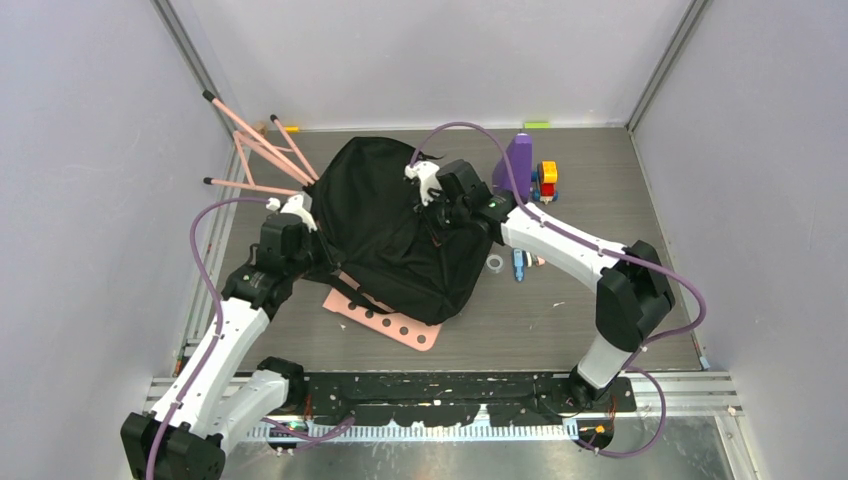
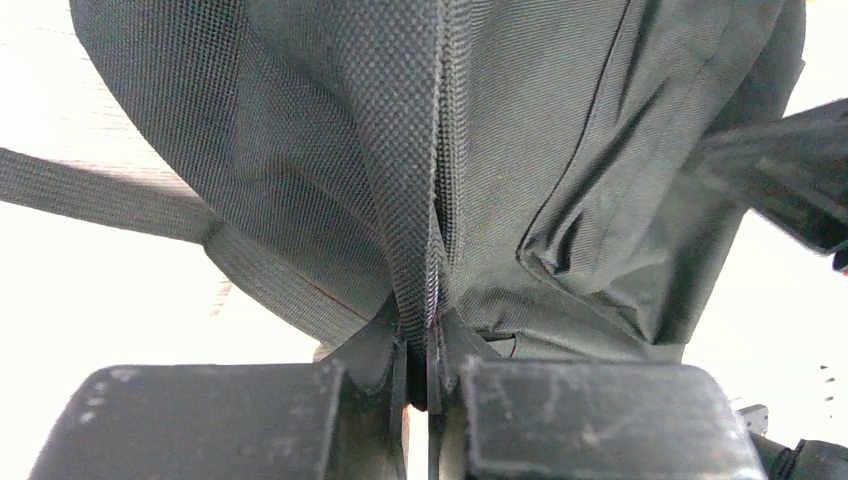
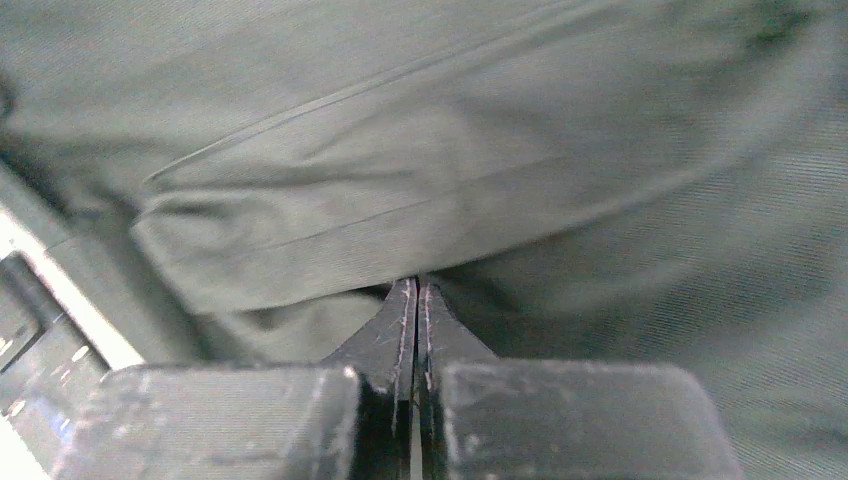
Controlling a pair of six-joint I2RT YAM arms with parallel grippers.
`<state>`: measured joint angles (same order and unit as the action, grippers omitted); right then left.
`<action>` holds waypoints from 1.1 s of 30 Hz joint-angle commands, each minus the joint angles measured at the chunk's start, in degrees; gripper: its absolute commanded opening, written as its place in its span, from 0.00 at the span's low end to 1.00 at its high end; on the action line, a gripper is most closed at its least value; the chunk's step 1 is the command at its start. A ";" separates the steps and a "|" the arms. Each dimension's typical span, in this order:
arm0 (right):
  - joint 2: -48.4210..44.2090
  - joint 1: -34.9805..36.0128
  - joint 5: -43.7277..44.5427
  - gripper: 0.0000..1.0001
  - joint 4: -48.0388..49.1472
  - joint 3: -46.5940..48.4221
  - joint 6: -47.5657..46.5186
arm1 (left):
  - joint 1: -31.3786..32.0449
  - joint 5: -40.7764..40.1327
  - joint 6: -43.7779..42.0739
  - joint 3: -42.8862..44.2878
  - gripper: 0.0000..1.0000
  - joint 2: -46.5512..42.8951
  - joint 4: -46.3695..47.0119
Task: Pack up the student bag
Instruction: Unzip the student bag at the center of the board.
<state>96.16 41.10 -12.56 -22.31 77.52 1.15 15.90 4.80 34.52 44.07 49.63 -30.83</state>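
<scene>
The student bag (image 1: 390,230), a large black fabric backpack, lies slumped in the middle of the table. My left gripper (image 1: 305,215) is at its left edge. In the left wrist view that gripper (image 2: 420,335) is shut on the bag's zipper seam (image 2: 440,180), which runs straight up from between the jaws. A strap (image 2: 110,205) trails off to the left. My right gripper (image 1: 432,195) sits on the bag's upper right part. In the right wrist view its jaws (image 3: 416,285) are closed tight, with folds of the bag's cloth (image 3: 420,180) gathering at the tips.
A pink perforated board (image 1: 385,318) pokes out from under the bag's near edge. Pink rods (image 1: 265,150) lie at the back left. A purple object (image 1: 518,160), coloured blocks (image 1: 547,180), a tape ring (image 1: 495,263) and a small blue item (image 1: 519,265) lie to the right.
</scene>
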 commanded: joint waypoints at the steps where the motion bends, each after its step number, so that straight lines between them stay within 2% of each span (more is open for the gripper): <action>1: -3.37 -4.64 18.31 0.01 3.46 3.57 -0.87 | -0.26 -5.97 -3.73 0.42 0.00 -2.48 -3.82; 6: -2.50 -10.68 21.99 0.01 3.66 4.92 -2.86 | -0.42 -7.85 -4.78 -0.24 0.00 -4.44 -6.53; 11: -1.08 -14.81 21.07 0.01 5.26 6.91 -3.07 | -0.43 -6.89 -6.74 0.31 0.00 -5.64 -7.67; 12: -1.03 -14.90 20.81 0.01 5.10 7.19 -3.19 | -0.43 -5.99 -8.14 0.96 0.04 -5.51 -7.74; 13: -1.25 -15.02 19.72 0.01 4.96 7.67 -3.27 | -0.43 -5.20 -10.22 2.11 0.15 -5.32 -7.81; 14: -1.46 -15.01 18.99 0.02 4.41 7.79 -3.06 | -0.43 -4.24 -12.29 3.62 0.32 -5.02 -8.21; 15: -2.04 -15.00 17.62 0.11 4.09 7.95 -2.85 | -0.39 -3.46 -14.22 5.76 0.48 -4.65 -8.77; 16: -2.43 -15.00 16.93 0.19 3.56 7.89 -2.21 | -0.22 -3.32 -15.99 8.25 0.60 -4.25 -9.14; 17: -3.47 -15.02 16.20 0.33 3.17 7.67 -1.77 | 0.01 -3.39 -17.90 10.67 0.67 -3.81 -9.38; 18: -4.65 -15.01 16.05 0.40 2.38 7.53 -0.53 | 0.38 -3.80 -19.55 13.35 0.71 -2.95 -9.38; 19: -5.32 -15.00 15.93 0.51 1.93 7.07 0.35 | 0.97 -3.68 -20.51 16.07 0.73 -1.97 -9.21; 21: -7.30 -15.00 16.12 0.60 0.56 6.20 3.04 | 3.15 -3.66 -22.20 20.76 0.75 0.71 -8.71; 27: -12.99 -15.00 19.06 0.63 -2.81 2.10 10.48 | 16.56 -9.09 -24.56 29.43 0.80 13.28 -4.57; 33: -18.35 -15.00 20.20 0.64 -4.34 -1.76 13.78 | 23.56 -9.30 -24.23 34.15 0.86 27.24 1.24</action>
<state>81.21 25.91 5.65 -25.69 77.32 11.00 36.69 -2.87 12.01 75.48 69.65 -33.85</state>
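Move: Pinched in the right fingers is the front-pocket zip pull of the student bag; the zip's far end lies about 9 cm ahead of that hand and 6 cm to its right, at about the same height. From the right hand, the purple container stands some 12 cm ahead and 17 cm right, the tape ring about 5 cm back and 14 cm right. For the left hand, still gripping the bag's left edge, that zip end is roughly 15 cm ahead and 22 cm right. Drawing the held zip pull forward and to the right, about 10 cm each way and rising some 5 cm, the right hand swings clockwise, then opens and backs off up and farther right. The left keeps its pinch on the bag's edge as a brace, easing back about a centimetre, then lets go, rises steeply and swings right and a little forward over the bag, fingers wide. ##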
